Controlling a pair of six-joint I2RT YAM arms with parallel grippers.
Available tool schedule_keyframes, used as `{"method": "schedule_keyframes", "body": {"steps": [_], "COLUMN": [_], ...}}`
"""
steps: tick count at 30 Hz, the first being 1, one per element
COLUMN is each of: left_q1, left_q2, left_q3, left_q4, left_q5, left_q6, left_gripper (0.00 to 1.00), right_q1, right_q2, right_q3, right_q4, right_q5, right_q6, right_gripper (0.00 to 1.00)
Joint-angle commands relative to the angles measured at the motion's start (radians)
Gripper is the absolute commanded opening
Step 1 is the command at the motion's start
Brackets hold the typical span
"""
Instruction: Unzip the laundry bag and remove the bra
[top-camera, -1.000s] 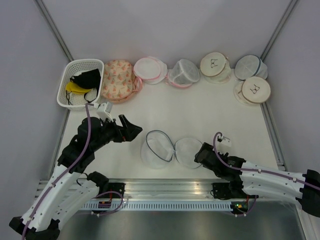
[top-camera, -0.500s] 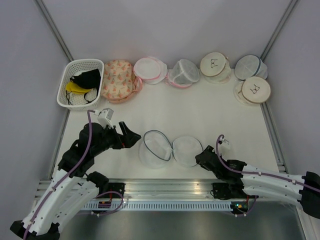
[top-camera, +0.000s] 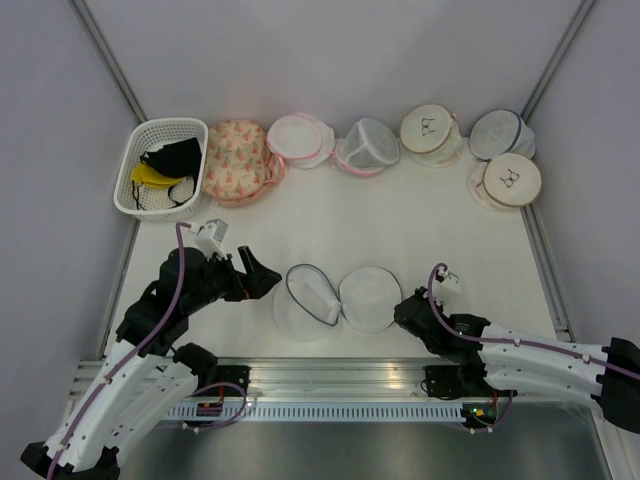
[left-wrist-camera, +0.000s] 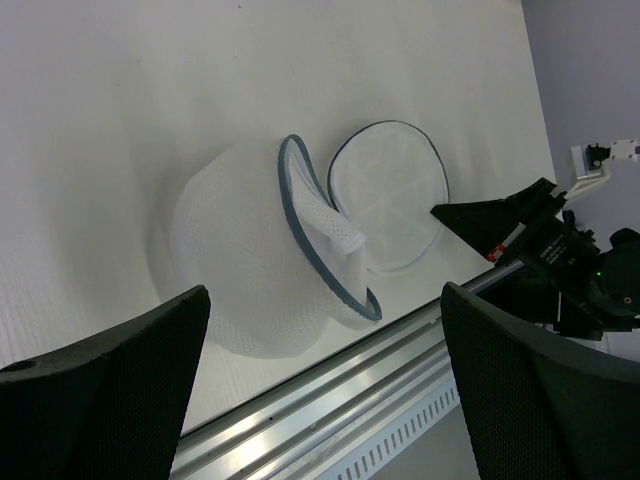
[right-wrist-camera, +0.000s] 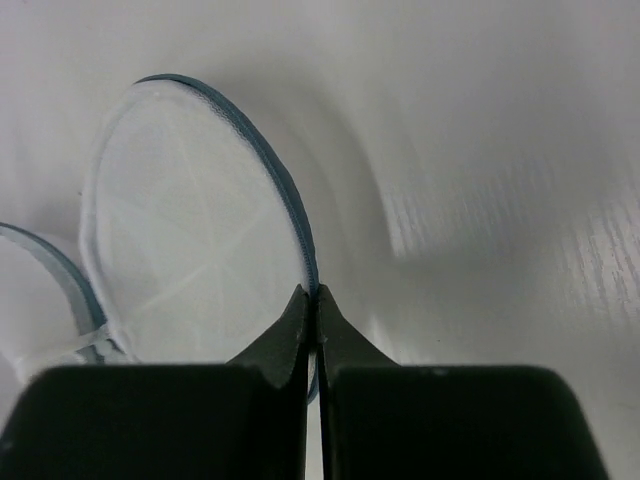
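The laundry bag (top-camera: 303, 306) is a white mesh drum with a dark blue zip rim, lying unzipped at the table's near middle. Its round lid (top-camera: 372, 298) is folded out to the right. My right gripper (top-camera: 402, 309) is shut on the lid's blue rim (right-wrist-camera: 296, 226); in the right wrist view the right gripper (right-wrist-camera: 316, 296) pinches the zip edge between its tips. My left gripper (top-camera: 266, 277) hangs open just left of the bag, holding nothing. In the left wrist view the left gripper (left-wrist-camera: 322, 292) frames the bag (left-wrist-camera: 235, 270) and lid (left-wrist-camera: 392, 200). The bra is hidden.
A white basket (top-camera: 140, 190) with black and yellow garments stands at the back left. Beside it along the back are a floral bag (top-camera: 236, 160), two pink-trimmed bags (top-camera: 300, 140), and beige round bags (top-camera: 430, 129). A metal rail (top-camera: 330, 375) runs along the near edge.
My right gripper has closed on the lid's rim. The lid and bag have shifted slightly left. My left gripper dropped a little toward the near edge, still open.
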Motion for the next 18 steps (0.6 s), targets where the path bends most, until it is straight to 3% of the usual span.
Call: {"method": "schedule_keyframes", "body": {"steps": [1, 9, 18], "left_q1": [-0.004, -0.004, -0.004], "left_q2": [-0.006, 0.008, -0.005], "left_q3": [0.003, 0.013, 0.018], "left_q4": [0.002, -0.007, -0.030], "left_q5": [0.014, 0.003, -0.003], "left_q6": [-0.008, 0.003, 0.004], "left_gripper": [1.00, 1.00, 1.00], "right_q1": [0.001, 0.002, 0.001], "right_q2": [-0.068, -0.057, 0.347], "right_q3": [0.121, 0.482, 0.777], "right_q4": [-0.217, -0.623, -0.770], "right_q5": [0.167, 0.447, 0.582], "right_q6": [-0.026, -0.156, -0.405], "right_gripper": [0.00, 0.00, 0.00]}}
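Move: The right hand is already shut on the right rim of the laundry bag's flat lid, close above the table. The lid's middle is about 7 cm to its left and the emptied laundry bag's body about 18 cm to its left, both level with it. Far ahead, a cream bag stands some 37 cm out and 8 cm right, and a grey mesh bag 35 cm out and 6 cm left. From the idle left hand the body lies about 7 cm right and 18 cm below. Keeping its pinch on the lid's zip rim, the right hand sweeps quickly up about 17 cm, drifting some 5 cm forward towards the bags at the far side and as much to the right, and nearly stops climbing at the end. On the way the wrist rolls over some 35 degrees, mostly in the later half, its right side rising, while the fingers also tip up a little and stay shut, the bag's body trailing on the lid's hinge. ##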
